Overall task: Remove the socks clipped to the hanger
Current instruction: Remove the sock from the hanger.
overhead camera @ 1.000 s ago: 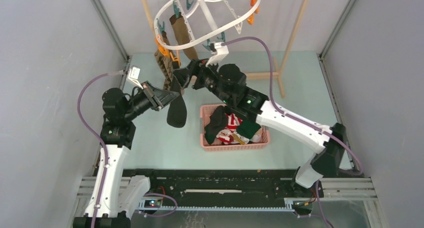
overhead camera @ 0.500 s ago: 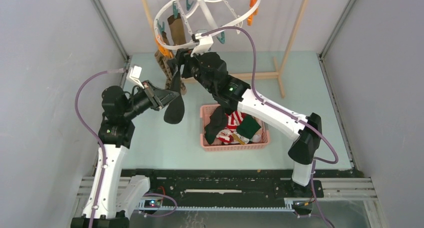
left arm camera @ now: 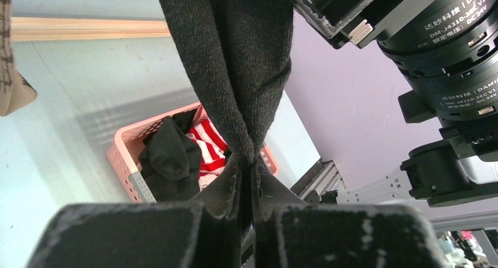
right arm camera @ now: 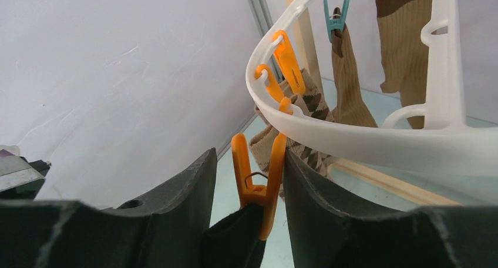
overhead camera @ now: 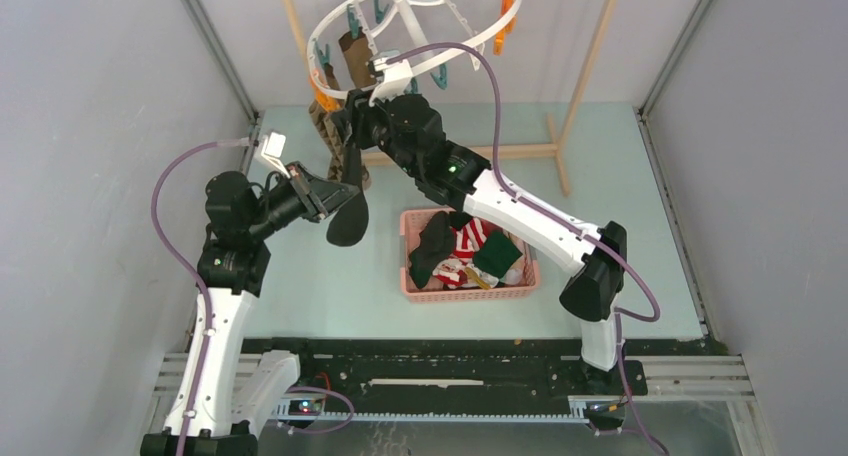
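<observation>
The white hanger (right arm camera: pixel 352 141) hangs at the back (overhead camera: pixel 325 21) with teal and orange clothespins. A black sock (left arm camera: pixel 229 62) dangles from an orange clothespin (right arm camera: pixel 258 180) on its near-left rim. My left gripper (left arm camera: pixel 249 162) is shut on the sock's lower part (overhead camera: pixel 345 221). My right gripper (right arm camera: pixel 249 156) is up at the rim (overhead camera: pixel 348 126) and straddles that clothespin. Its right finger touches the pin and its left finger stands a little apart. Tan-brown socks (right arm camera: pixel 349 80) and an argyle sock (right arm camera: pixel 305 109) hang clipped behind.
A pink basket (overhead camera: pixel 465 291) holding black, red-and-white and green socks sits mid-table, also seen past the left gripper (left arm camera: pixel 126 156). The wooden rack's post (overhead camera: pixel 590 66) and base bar (overhead camera: pixel 520 151) stand behind. Grey walls close in both sides.
My right arm swung left and back to the hanger's rim, and its jaws narrowed around the orange clothespin. The left gripper kept its hold on the black sock and barely shifted.
</observation>
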Robot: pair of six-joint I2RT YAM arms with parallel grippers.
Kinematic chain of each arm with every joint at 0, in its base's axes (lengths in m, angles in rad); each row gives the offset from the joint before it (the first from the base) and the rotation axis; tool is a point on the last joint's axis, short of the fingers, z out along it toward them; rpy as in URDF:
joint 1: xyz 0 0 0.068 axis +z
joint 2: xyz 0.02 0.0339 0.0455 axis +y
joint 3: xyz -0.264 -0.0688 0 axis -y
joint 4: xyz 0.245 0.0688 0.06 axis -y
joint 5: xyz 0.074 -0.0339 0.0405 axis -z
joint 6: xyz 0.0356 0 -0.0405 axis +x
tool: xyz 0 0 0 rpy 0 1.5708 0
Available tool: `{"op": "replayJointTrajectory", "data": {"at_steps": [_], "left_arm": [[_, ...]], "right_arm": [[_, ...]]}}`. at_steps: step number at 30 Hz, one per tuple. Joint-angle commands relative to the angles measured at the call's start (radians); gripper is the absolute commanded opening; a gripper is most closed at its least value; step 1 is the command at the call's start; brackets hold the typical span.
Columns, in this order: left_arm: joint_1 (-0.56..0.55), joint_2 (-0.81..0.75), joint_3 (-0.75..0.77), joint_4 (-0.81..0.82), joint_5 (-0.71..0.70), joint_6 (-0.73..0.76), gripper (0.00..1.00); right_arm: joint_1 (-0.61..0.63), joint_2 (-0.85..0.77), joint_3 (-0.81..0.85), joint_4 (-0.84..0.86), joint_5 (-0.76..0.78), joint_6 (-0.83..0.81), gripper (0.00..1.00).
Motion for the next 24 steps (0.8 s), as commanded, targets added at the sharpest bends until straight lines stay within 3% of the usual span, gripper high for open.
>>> {"op": "replayJointTrajectory", "data": {"at_steps": [1, 11, 13, 16, 18, 24], "left_arm": [[-0.008, -0.014, 0.058, -0.012, 0.006, 0.024, 0.00], [-0.009, -0.019, 0.059, -0.012, 0.006, 0.020, 0.00], [-0.010, -0.019, 0.062, -0.013, 0.006, 0.019, 0.00], [-0.010, -0.021, 0.064, -0.024, 0.004, 0.027, 0.00], [-0.009, -0.021, 0.066, -0.033, -0.001, 0.033, 0.00], [-0.010, -0.027, 0.063, -0.058, -0.016, 0.060, 0.00]], "right_arm": [[-0.008, 0.007, 0.041, 0.018, 0.001, -0.044, 0.53], [-0.017, 0.019, 0.061, 0.009, 0.001, -0.069, 0.52], [-0.016, 0.019, 0.064, 0.015, -0.002, -0.073, 0.46], [-0.018, 0.014, 0.063, 0.022, -0.017, -0.071, 0.25], [-0.019, 0.008, 0.062, 0.029, -0.035, -0.065, 0.16], [-0.024, -0.010, 0.060, 0.032, -0.076, -0.031, 0.08]]}}
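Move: Straddling the orange clip already, half-open, the right fingers have its middle about 1 cm ahead and level, with the hanger's near rim some 3 cm ahead and 4 cm above the hand. Two other orange clips sit roughly 8 cm ahead, 5 cm left and 3 cm up; the checked sock hangs 9 cm ahead, 5 cm left, 8 cm below. From the left hand, already pinching the black sock, the orange clip is about 8 cm ahead, 1 cm left and 10 cm above. Easing about 1 cm forward and a touch right into the orange clip under the hanger's near rim, the right hand then closes its fingers from about half-open to a fifth, squeezing the clip's handles between the pads. The left hand keeps its pinch on the black sock and sinks just under 1 cm late on. ##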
